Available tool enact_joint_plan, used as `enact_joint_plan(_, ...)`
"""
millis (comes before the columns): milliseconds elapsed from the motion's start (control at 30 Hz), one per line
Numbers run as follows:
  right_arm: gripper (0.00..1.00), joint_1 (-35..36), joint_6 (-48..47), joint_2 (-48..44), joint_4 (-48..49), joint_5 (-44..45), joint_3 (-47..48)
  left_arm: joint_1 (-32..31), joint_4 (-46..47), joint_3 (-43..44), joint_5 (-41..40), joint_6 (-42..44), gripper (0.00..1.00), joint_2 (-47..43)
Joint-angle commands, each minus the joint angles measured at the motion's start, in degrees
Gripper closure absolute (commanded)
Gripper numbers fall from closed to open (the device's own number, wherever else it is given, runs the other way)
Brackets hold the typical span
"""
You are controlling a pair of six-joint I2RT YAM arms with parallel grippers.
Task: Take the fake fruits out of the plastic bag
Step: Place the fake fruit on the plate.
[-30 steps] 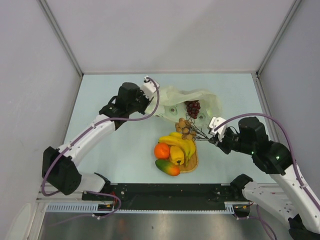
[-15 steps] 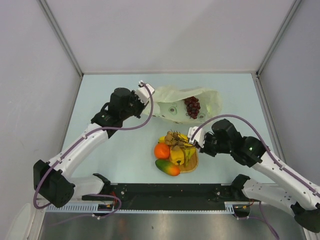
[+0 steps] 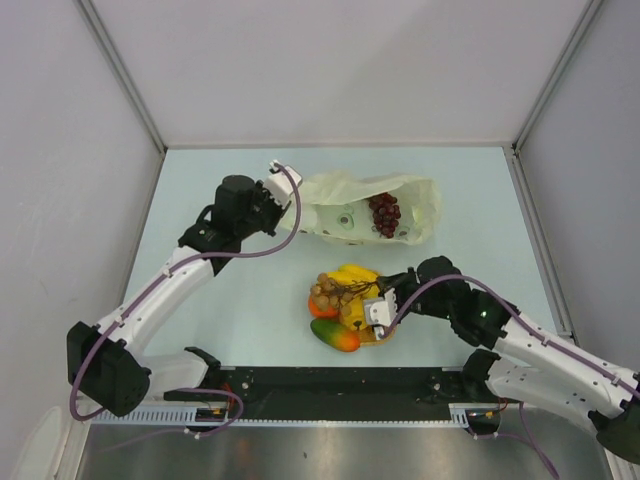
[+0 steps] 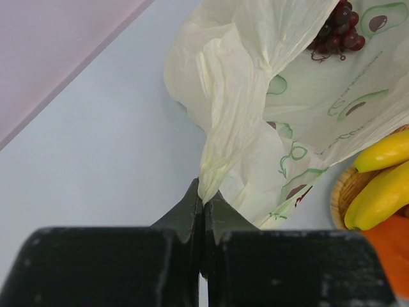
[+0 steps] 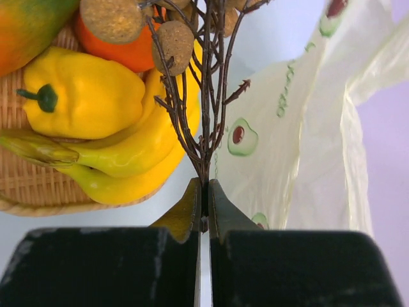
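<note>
The pale yellow-green plastic bag point(image 3: 345, 205) lies at the table's far middle, with dark purple grapes point(image 3: 384, 213) inside its open mouth. My left gripper point(image 3: 288, 208) is shut on the bag's bunched left edge point(image 4: 211, 147). On the woven mat point(image 3: 385, 328) lie the bananas point(image 3: 350, 274), a yellow pepper-like fruit point(image 5: 89, 96), an orange point(image 5: 121, 54) and a red-green mango point(image 3: 335, 335). My right gripper point(image 3: 367, 297) is shut on the thin dark stem point(image 5: 204, 128) of the brown nut-like cluster point(image 3: 325, 292), which hangs over the orange and bananas.
Grey walls close the table on the left, far and right sides. The arm bases and a black rail run along the near edge point(image 3: 330, 385). The right arm's forearm point(image 3: 520, 335) stretches over the near right of the table.
My right gripper has carried the brown cluster from beside the bag toward the near left, over the fruit on the mat. My left gripper has drawn the bag's edge slightly left.
</note>
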Motion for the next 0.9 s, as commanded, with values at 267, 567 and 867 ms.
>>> enact_joint_plan(267,1.00,-5.65,-31.06,1.43,10.20,-24.15,-6.05,2.50,1.03,1.16,1.90,-2.94,1.00,-1.73)
enact_joint_plan(567,1.00,-9.16,-31.68,6.44,15.30,-25.55,-7.81,3.46,1.82,0.37,2.69,-4.52,1.00,-1.64)
enact_joint_plan(867,1.00,-13.73,-31.07,9.43,17.23,-28.37,-10.18,3.64,2.17,1.60,2.96,-4.79,1.00,0.46)
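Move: The right hand holds the brown fruit bunch by its stems, with the basket plate's middle about 4 cm left, 3 cm back and 16 cm below. The bananas lie some 2 cm ahead and 4 left, the yellow pepper 5 back and 4 left, the orange 2 back and 11 left, the mango 9 back and 8 left. From the left hand, the plate is about 17 cm back, 16 right and 22 below. Swinging left about 3 cm and slightly back, the right hand turns some 25 degrees counter-clockwise to bring the hanging brown fruits round over the plate; then it sinks, about 4 cm lower in all, edging forward and a little back to the right. Its fingers stay shut on the stems. ##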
